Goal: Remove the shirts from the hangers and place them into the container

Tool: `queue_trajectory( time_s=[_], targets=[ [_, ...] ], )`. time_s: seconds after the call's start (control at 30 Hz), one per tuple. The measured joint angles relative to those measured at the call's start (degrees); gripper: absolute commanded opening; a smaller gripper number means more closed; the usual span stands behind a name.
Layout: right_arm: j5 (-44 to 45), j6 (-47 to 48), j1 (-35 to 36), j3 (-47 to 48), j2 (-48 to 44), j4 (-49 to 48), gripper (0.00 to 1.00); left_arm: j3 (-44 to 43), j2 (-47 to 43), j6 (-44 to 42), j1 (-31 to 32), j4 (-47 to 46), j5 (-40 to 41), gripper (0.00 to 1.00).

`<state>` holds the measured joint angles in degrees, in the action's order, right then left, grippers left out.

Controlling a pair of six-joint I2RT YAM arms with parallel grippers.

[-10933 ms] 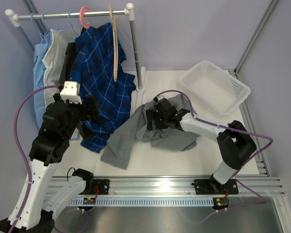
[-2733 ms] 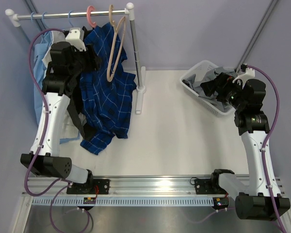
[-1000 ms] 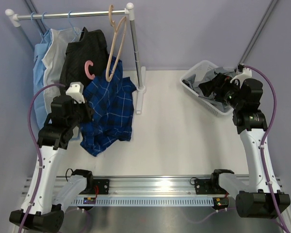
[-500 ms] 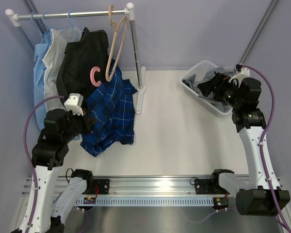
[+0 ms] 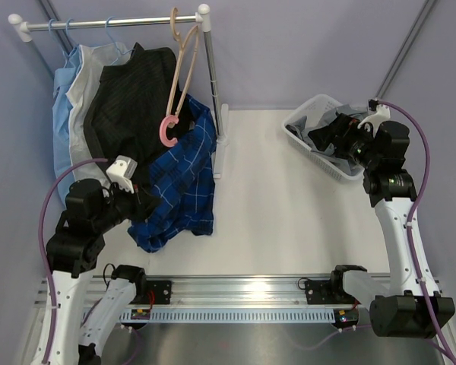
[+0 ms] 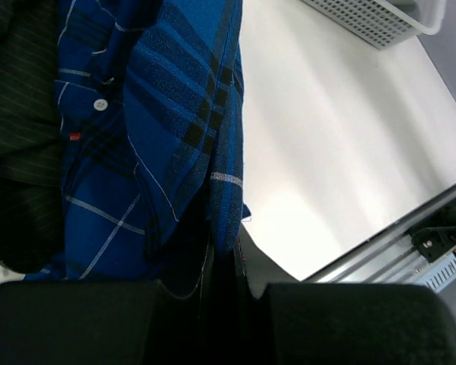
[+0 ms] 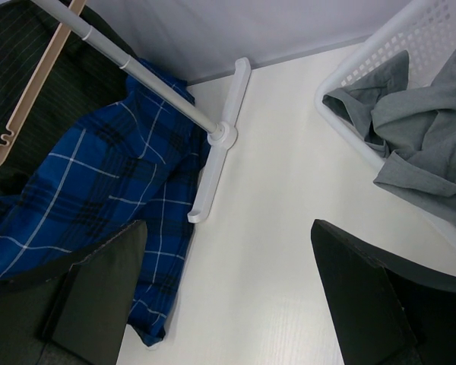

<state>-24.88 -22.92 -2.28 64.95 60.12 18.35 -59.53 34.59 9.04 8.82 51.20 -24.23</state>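
Note:
The dark blue plaid shirt (image 5: 178, 186) hangs down to the table in front of the rack, with the pink hanger (image 5: 167, 131) off the rail and still caught in its collar. My left gripper (image 5: 142, 200) is shut on the edge of the plaid shirt (image 6: 152, 129), with the cloth pinched between the jaws (image 6: 224, 255). The tan hanger (image 5: 181, 61) hangs bare on the rail. The grey shirt (image 7: 422, 114) lies in the white container (image 5: 300, 125). My right gripper (image 5: 327, 135) hovers at the container's near-left side, open and holding nothing (image 7: 235, 304).
A black pinstriped shirt (image 5: 129, 87) and light blue and white shirts (image 5: 68, 84) hang on the rail (image 5: 99, 23). The rack's white post and foot (image 7: 220, 144) stand between the shirts and the container (image 7: 365, 68). The metal rail of the arm bases (image 5: 243, 293) runs along the near edge.
My left gripper has pulled the plaid shirt down and toward the near side. The pink hanger swung right with it. The right arm has moved up and over to the white container.

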Motion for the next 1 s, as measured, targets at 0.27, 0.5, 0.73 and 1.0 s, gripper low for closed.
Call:
queue_trajectory(
  time_s=[0.27,0.5,0.73,1.0],
  targets=[
    [-2.2,2.6,5.2,0.0,0.0,-1.4,0.99,-5.2,2.9,-0.6,1.0,0.9,-8.8,0.0],
    [-2.3,5.8,9.3,0.1,0.0,-1.4,0.99,-19.1,10.7,-1.1,2.0,2.4,-14.4,0.0],
    [-1.7,6.9,9.4,0.1,-0.2,-1.4,0.99,-40.5,23.0,-1.1,2.6,2.4,-16.8,0.0],
    [-1.1,7.5,9.4,0.1,-1.0,-1.4,0.99,-46.7,28.1,-2.7,7.4,0.3,-17.6,0.0]
  ],
)
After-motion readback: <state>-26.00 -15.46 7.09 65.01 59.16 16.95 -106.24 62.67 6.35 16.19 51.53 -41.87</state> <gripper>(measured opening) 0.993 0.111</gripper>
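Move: The container the shirts go into lies about 60 cm to the right of the left hand, 24 cm farther out and 25 cm lower. Nearer, the black shirt hangs some 22 cm ahead and 6 cm to the left, about level in height. From the open right hand, the plaid shirt's middle is roughly 40 cm left, 12 cm back and 15 cm lower; the container is 16 cm right, 7 cm ahead and 30 cm below. Still pinching the plaid shirt, the left hand rises 20 cm, easing right; the right shifts 5 cm left. ##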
